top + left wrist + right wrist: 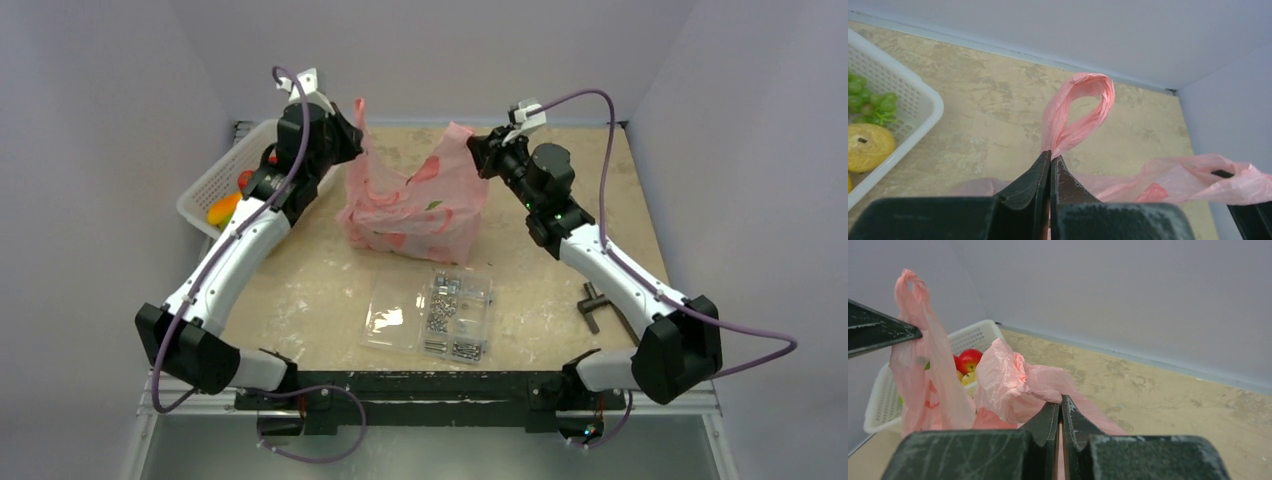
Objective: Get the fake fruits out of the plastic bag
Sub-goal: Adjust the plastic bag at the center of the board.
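The pink plastic bag [410, 210] stands at the middle back of the table, stretched between both grippers. My left gripper [355, 135] [1050, 159] is shut on the bag's left loop handle [1083, 107], which sticks up past the fingertips. My right gripper [478, 150] [1060, 402] is shut on the crumpled right edge of the bag [1008, 385]. Through the film I see only red patches and a small green spot [433, 205]; what lies inside is unclear. Fake fruits lie in the white basket: a red one [968, 359], a yellow one [868, 146] and green grapes [863, 97].
The white basket [205, 190] sits at the back left, close to the left arm. A clear case of metal screws [460, 315] lies open in front of the bag. A dark metal tool [595, 305] lies by the right arm. Walls close the back and sides.
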`<act>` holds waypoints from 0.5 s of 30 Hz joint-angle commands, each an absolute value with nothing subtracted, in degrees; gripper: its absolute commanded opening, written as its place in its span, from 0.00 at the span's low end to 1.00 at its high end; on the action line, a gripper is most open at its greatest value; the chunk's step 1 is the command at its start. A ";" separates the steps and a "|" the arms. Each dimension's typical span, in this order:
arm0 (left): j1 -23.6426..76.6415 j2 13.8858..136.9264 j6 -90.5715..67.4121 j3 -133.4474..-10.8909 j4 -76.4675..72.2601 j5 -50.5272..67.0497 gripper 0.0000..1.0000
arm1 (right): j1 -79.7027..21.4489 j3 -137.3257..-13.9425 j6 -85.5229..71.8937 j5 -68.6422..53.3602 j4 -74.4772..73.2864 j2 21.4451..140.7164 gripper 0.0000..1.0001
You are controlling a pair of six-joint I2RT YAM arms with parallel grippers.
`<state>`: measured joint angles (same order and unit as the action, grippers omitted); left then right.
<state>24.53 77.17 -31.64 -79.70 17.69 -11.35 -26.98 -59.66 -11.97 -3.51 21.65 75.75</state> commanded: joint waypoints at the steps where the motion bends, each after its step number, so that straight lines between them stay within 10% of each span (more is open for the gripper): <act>1: 19.22 82.80 -40.67 -90.21 17.79 -3.32 0.00 | -23.97 -67.44 -13.12 -1.15 17.43 78.13 0.00; 15: 8.54 103.70 -39.05 -127.17 26.20 10.08 0.00 | -16.60 -97.58 -12.62 -6.27 4.14 92.88 0.00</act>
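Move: The pink plastic bag hangs by its handles from both closed grippers, its body about 12 cm to the right of the left hand, 5 cm nearer the base and 15 cm below. From that hand the fruit basket stands some 24 cm left, 5 cm ahead, 28 cm down; the clear screw box is about 15 cm right, 25 cm back, 30 cm down. From the right hand the bag's body lies about 12 cm left, 5 cm back and 15 cm below. The bag is swung out over the board and lifted by both hands, still pinching a handle each. The left goes about 11 cm forward and as much up, drifting left and rolling some 15 degrees with its left side dipping; the right reaches about 10 cm forward, lifts and slides 5 cm each way up and right, turning slightly clockwise, so the grips spread apart. ##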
